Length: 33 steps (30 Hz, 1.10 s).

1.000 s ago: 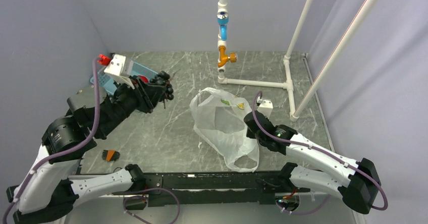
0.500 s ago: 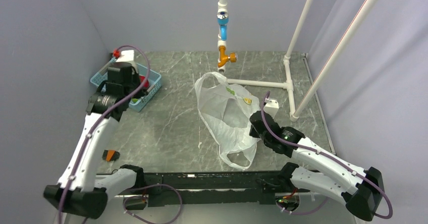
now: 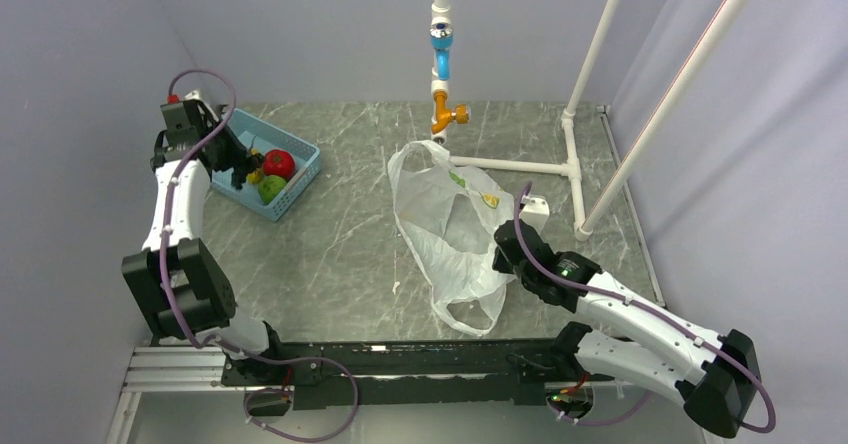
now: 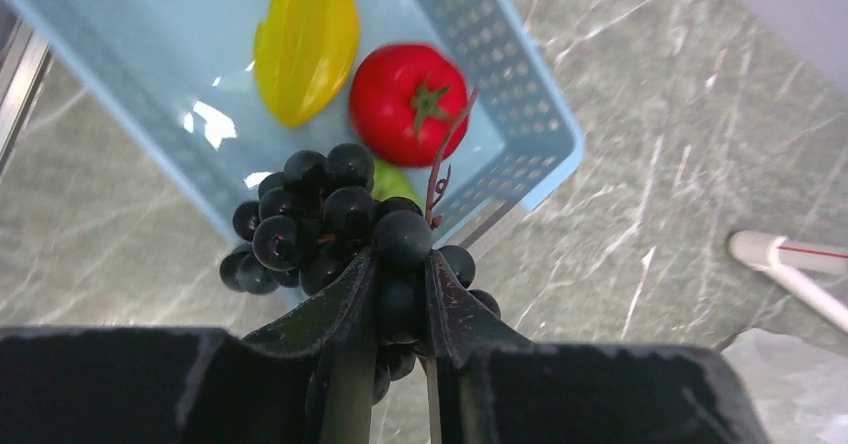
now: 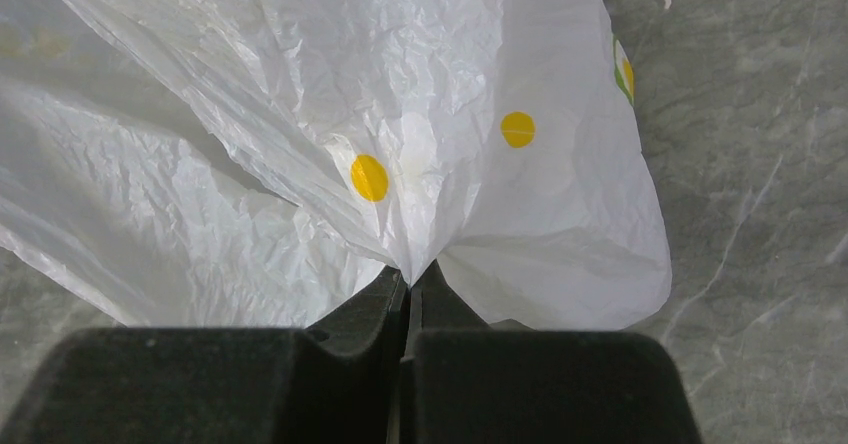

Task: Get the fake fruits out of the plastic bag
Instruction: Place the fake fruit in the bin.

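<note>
My left gripper [image 4: 400, 264] is shut on a dark purple-black grape bunch [image 4: 320, 224] and holds it just above the near rim of a blue lattice basket [image 4: 520, 94]. In the basket lie a red round fruit [image 4: 410, 104], a yellow oblong one [image 4: 305, 44] and a green one [image 4: 393, 180], mostly hidden behind the bunch. From above, the left gripper [image 3: 240, 169] hangs over the basket [image 3: 303, 172] at the back left. The plastic bag [image 3: 450, 234] lies slack mid-table. My right gripper [image 5: 410, 276] is shut on a pinch of the bag's film [image 5: 400, 114]. The bag's inside is hidden.
A white pipe frame [image 3: 573, 169] with blue and orange fittings [image 3: 441, 74] stands behind and to the right of the bag. The left wall is close beside the left arm. Bare marbled tabletop [image 3: 330, 244] lies between basket and bag.
The left arm has swung from the table's middle left back to the basket, carrying the grape bunch. The bag shifted and stretched slightly, with the right gripper still pinching it.
</note>
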Tool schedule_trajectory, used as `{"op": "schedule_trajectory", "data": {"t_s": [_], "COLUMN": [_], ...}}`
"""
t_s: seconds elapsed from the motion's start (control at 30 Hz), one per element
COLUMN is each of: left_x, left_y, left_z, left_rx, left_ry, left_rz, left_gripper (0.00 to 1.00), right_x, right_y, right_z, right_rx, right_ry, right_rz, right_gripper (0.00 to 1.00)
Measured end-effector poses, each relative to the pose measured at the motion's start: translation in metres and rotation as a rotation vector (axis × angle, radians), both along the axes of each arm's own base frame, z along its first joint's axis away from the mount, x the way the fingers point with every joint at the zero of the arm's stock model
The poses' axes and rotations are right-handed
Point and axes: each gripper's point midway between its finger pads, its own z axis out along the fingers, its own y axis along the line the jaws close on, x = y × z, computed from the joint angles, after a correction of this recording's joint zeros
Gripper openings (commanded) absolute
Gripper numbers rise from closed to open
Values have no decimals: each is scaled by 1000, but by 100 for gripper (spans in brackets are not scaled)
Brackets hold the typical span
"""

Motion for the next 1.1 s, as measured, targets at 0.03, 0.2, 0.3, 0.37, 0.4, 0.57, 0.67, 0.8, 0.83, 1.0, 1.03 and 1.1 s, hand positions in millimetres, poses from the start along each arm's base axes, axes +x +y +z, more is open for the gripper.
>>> {"op": "schedule_trajectory", "data": {"t_s": [0.03,0.2,0.3,0.37,0.4,0.57,0.67,0.8,0.83,1.0,1.03,1.1], "left_x": [9,36,34,33,33,36,37,41,41,40,40,40], "left_y": [1,-1,1,5,7,22,32,38,39,42,43,45], "left_z": [4,7,3,5,6,-3,-10,-23,-29,-45,-45,-45], "left_rx": [-10,-93,-145,-159,-169,-227,-256,-277,-283,-298,-297,-296], "left_ry": [-16,-79,-82,-92,-98,-100,-98,-85,-73,-35,-36,-37], "left_rz": [-10,-71,-77,-77,-76,-49,-30,-23,-20,-3,-2,2], "left_gripper": [2,5,6,6,6,9,11,11,11,19,24,39], "right_x": [0,1,2,2,2,2,1,0,0,-1,-2,-2], "right_y": [1,3,3,3,2,2,3,5,5,8,8,8], "right_z": [-1,-6,-9,-11,-12,-17,-17,-18,-18,-18,-19,-19], "right_rx": [-1,-9,-20,-25,-28,-44,-41,-33,-32,-23,-23,-22], "right_ry": [4,17,27,32,35,50,56,63,64,72,73,74], "right_rz": [2,8,9,8,8,10,16,25,26,37,37,38], "right_gripper": [0,0,0,0,0,0,0,0,0,0,0,0]}}
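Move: The left hand, already holding the black grapes, is over the near, right-hand part of the blue bin; the bin's middle lies about 8 cm ahead, 4 cm left and 14 cm below. In the bin the tomato is some 9 cm ahead and 2 cm right of the hand, the yellow pepper 9 cm ahead and 3 cm left, the green fruit 4 cm ahead and 1 cm right. From the right hand, the bin's middle is roughly 27 cm ahead, 52 cm left and 7 cm below. With the grapes still pinched, the left hand first goes about 4 cm forward over the bin, then shifts some 4 cm left and sinks about 5 cm towards the bin floor, its left side rolling down roughly 15 degrees along the way. Its fingers stay closed on the bunch, while the right hand keeps its pinch on the plastic bag and settles about 2 cm lower. ##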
